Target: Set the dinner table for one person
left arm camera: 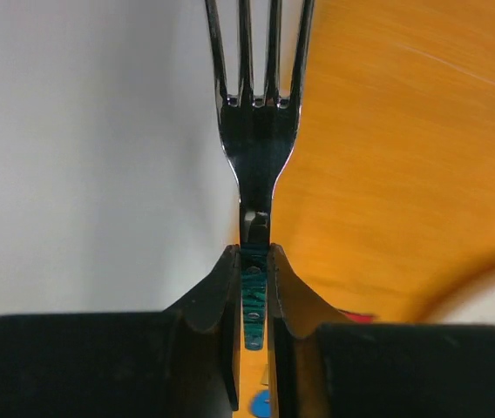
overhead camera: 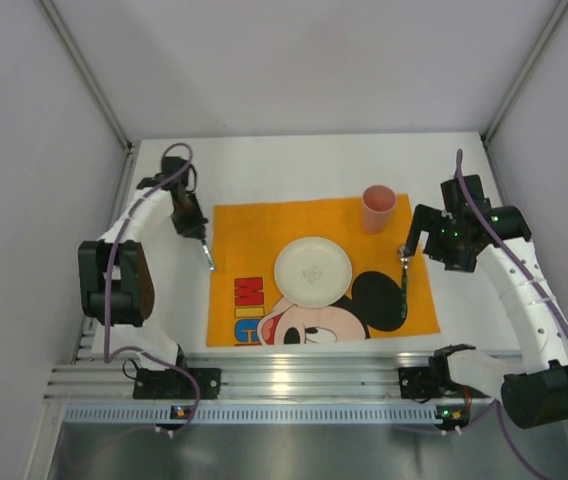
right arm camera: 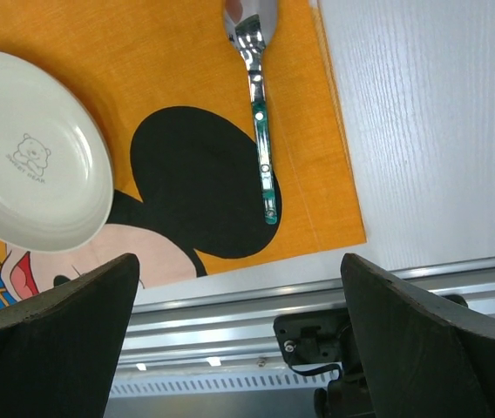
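The white dinner table (overhead camera: 294,165) carries an orange Mickey Mouse cloth (overhead camera: 254,225). A white plate (overhead camera: 312,271) sits at the cloth's middle and a pink cup (overhead camera: 378,208) stands at its far right corner. My left gripper (overhead camera: 196,232) is shut on a fork (overhead camera: 207,258) at the cloth's left edge. In the left wrist view the gripper (left arm camera: 252,252) pinches the fork's (left arm camera: 254,131) green handle, tines pointing away. My right gripper (overhead camera: 411,238) is open and empty (right arm camera: 239,259) above a green-handled spoon (right arm camera: 261,113) lying on the cloth's right side (overhead camera: 402,290).
Aluminium rails (overhead camera: 294,375) run along the table's near edge, with both arm bases bolted there. White walls close in the table on the left, right and back. Bare tabletop (right arm camera: 422,131) lies to the right of the cloth.
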You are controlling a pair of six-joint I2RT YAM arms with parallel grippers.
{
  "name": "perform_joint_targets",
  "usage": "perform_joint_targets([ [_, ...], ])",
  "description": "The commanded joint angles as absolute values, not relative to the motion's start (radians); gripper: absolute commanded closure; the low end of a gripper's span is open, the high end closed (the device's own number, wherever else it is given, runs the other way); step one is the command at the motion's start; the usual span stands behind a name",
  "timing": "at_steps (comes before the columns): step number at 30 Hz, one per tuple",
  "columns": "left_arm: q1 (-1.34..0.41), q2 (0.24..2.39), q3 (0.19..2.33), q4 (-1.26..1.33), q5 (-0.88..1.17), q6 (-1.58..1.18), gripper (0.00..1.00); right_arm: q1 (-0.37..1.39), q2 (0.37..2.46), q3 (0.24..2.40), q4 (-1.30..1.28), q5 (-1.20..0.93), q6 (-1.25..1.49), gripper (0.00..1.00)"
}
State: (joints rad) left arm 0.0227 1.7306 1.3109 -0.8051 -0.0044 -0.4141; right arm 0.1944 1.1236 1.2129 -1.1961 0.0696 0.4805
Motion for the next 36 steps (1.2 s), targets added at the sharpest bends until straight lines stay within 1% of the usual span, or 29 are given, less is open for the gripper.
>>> perform_joint_targets([
  [1,-0.173,1.612,1.322,-0.835,0.057,-0.558,1.0,0.201,1.123,1.253,-1.178,0.101,0.494,0.0],
  [2,-0.237,1.612,1.292,-0.801,0.061,-0.592,1.0,0.201,1.123,1.256,-1.18,0.104,0.492,0.0],
  [4,-0.305,1.631,1.253,-0.773,0.058,-0.621,1.0,0.201,1.12,1.255,-1.184,0.109,0.492,0.0],
  [8,-0.38,1.675,1.192,-0.747,0.057,-0.675,1.0,0.202,1.111,1.247,-1.195,0.11,0.492,0.0],
  [16,-0.451,1.684,1.112,-0.69,0.037,-0.695,1.0,0.201,1.077,1.209,-1.21,0.114,0.494,0.0],
  [18,-0.462,1.686,1.091,-0.677,0.034,-0.678,0.91,0.202,1.072,1.204,-1.213,0.117,0.491,0.0],
  [20,-0.477,1.687,1.083,-0.669,0.023,-0.666,0.8,0.201,1.071,1.198,-1.213,0.12,0.491,0.0],
  [21,-0.482,1.687,1.083,-0.669,0.015,-0.664,0.71,0.202,1.072,1.197,-1.212,0.118,0.489,0.0],
  [24,-0.502,1.671,1.088,-0.68,0.008,-0.661,0.59,0.201,1.086,1.195,-1.206,0.106,0.482,0.0],
  [26,-0.514,1.634,1.088,-0.696,-0.028,-0.658,0.57,0.202,1.1,1.212,-1.187,0.08,0.474,0.0],
  [29,-0.515,1.583,1.101,-0.732,-0.047,-0.655,0.56,0.202,1.121,1.279,-1.167,0.031,0.446,0.0],
  [30,-0.514,1.534,1.109,-0.761,-0.067,-0.653,0.56,0.201,1.129,1.311,-1.169,0.017,0.436,0.0],
  [32,-0.515,1.47,1.132,-0.776,-0.095,-0.622,0.52,0.201,1.153,1.419,-1.164,-0.053,0.423,0.0],
  [33,-0.515,1.401,1.143,-0.784,-0.113,-0.603,0.51,0.201,1.16,1.455,-1.161,-0.08,0.411,0.0],
  [34,-0.515,1.364,1.155,-0.784,-0.176,-0.582,0.51,0.201,1.172,1.491,-1.157,-0.107,0.405,0.0],
  [36,-0.515,1.26,1.183,-0.772,-0.282,-0.52,0.46,0.202,1.167,1.575,-1.114,-0.191,0.393,0.0],
])
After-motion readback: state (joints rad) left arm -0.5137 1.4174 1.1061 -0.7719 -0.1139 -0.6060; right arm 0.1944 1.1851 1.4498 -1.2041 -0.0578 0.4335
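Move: The left hand already holds the fork by the upper part of its handle. Its place on the mat, left of the plate, is about 16 cm to the right, 9 cm back and 5 cm below. The plate's middle lies some 30 cm to the right and 9 cm back, and the mat's red lettering some 16 cm right and 14 cm back. From the right hand, the fork's place is about 40 cm left and 3 cm ahead, well below. The left hand carries the fork quickly some 15 cm to the right over the mat's left edge, lifting slightly at first and turning clockwise about 15 degrees, then draws it back about 9 cm while sinking to the mat beside the plate, where the fingers open and let go of the handle. It then rises about 8 cm clear of the fork, while at the very end the empty, wide-open right hand also lifts some 6 cm, going a little forward and left. ##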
